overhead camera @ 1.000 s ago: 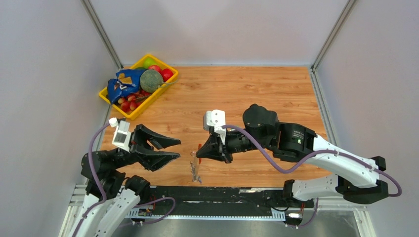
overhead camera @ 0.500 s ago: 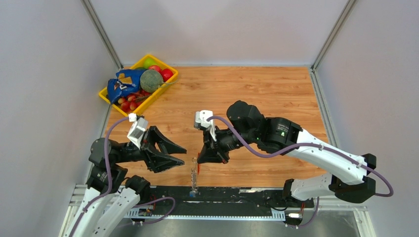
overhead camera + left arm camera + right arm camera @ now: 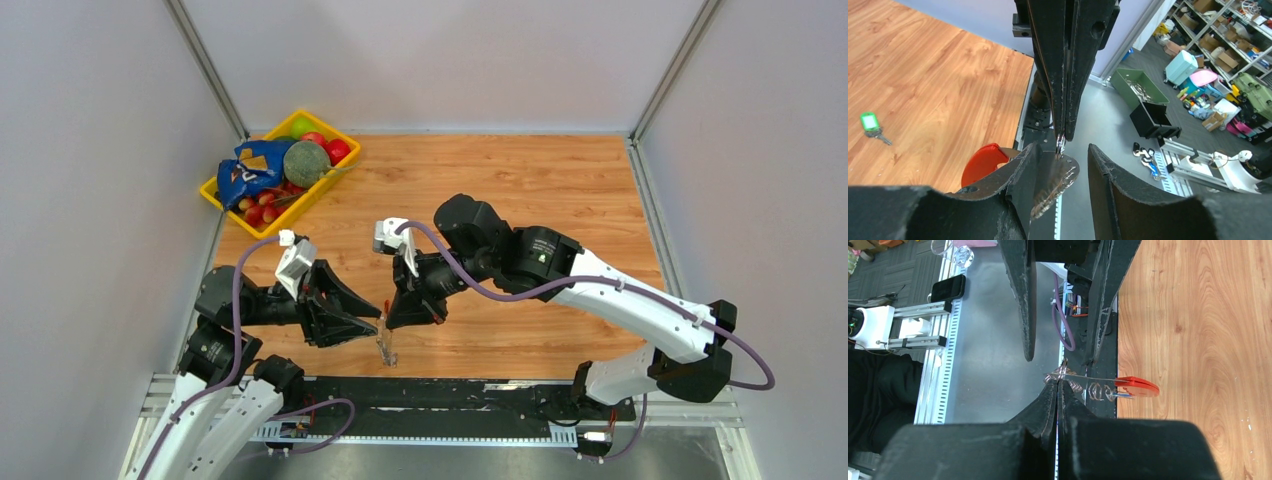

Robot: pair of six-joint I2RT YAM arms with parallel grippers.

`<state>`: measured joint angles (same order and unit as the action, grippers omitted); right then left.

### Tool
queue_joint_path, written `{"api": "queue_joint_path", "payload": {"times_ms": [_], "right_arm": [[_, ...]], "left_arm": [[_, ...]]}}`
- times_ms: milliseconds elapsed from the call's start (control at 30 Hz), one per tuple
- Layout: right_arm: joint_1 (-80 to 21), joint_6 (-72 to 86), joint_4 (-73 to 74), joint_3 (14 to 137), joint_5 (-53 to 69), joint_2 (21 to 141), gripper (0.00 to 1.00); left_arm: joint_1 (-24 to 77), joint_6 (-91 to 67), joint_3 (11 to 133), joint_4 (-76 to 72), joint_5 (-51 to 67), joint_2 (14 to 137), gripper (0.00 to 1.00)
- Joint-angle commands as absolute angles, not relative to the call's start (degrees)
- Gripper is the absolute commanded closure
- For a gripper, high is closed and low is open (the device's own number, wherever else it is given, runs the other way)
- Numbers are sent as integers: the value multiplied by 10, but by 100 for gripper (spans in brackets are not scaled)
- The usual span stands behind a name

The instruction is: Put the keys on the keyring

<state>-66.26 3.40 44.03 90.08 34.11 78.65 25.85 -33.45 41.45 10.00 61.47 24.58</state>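
My right gripper [image 3: 393, 312] is shut on the silvery ring of the keyring [image 3: 385, 342], which hangs below it near the table's front edge. In the right wrist view the shut fingertips [image 3: 1058, 385] pinch the ring, with wire coils and the red clip piece [image 3: 1138, 386] to the right; a thin blue sliver shows beside the red piece. My left gripper [image 3: 355, 318] is open, its jaws on either side of the hanging bunch [image 3: 1055, 182], with the red piece [image 3: 980, 162] behind its left finger. The green-capped key [image 3: 869, 122] lies on the wood.
A yellow basket [image 3: 222, 200] with fruit and a blue bag stands at the far left of the wooden table [image 3: 560, 190]. A black rail [image 3: 450, 390] runs along the table's front edge, just below the keyring. Grey walls close both sides.
The right gripper has carried the keyring left and a little nearer. The left gripper has moved right, so its open jaws now flank the hanging keyring.
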Motion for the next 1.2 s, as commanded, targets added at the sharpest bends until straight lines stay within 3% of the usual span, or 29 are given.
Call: {"api": "queue_joint_path", "payload": {"times_ms": [0, 267, 500, 700, 900, 1167], "right_arm": [[-659, 43, 421, 937, 359, 794, 100], [-657, 41, 417, 942, 360, 801, 100], [-657, 41, 414, 937, 359, 794, 100], [-657, 46, 400, 932, 340, 784, 99], [-657, 36, 352, 891, 317, 744, 74], [-657, 3, 262, 809, 305, 671, 67]], "left_arm": [[259, -306, 436, 109, 628, 249, 52], [259, -290, 444, 129, 630, 250, 69], [259, -283, 447, 134, 631, 252, 99], [259, -293, 444, 109, 625, 250, 100], [259, -332, 417, 49, 580, 225, 100], [259, -432, 390, -125, 556, 192, 100]]}}
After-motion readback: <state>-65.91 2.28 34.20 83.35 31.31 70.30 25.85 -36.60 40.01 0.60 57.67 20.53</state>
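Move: The small metal ring at the keyring's end is already pinched in the right fingertips. It lies about 1 cm to the right of the left hand point, level with it, between the half-open left fingers, and about at the right hand point. From either hand, the keyring's red handle is about 6 cm ahead, centred sideways and 4 cm lower; the green-tagged key lies roughly 28 cm ahead, 18 cm right and 32 cm down. Hold the left gripper in place and shut its half-open fingers on the metal ring beside the right fingertips, while the right keeps its pinch and eases barely 1 cm farther in. Once the left has it, open the right fingers to about a third and back them off to the right some 2 cm; both hands rise about 3 cm. ##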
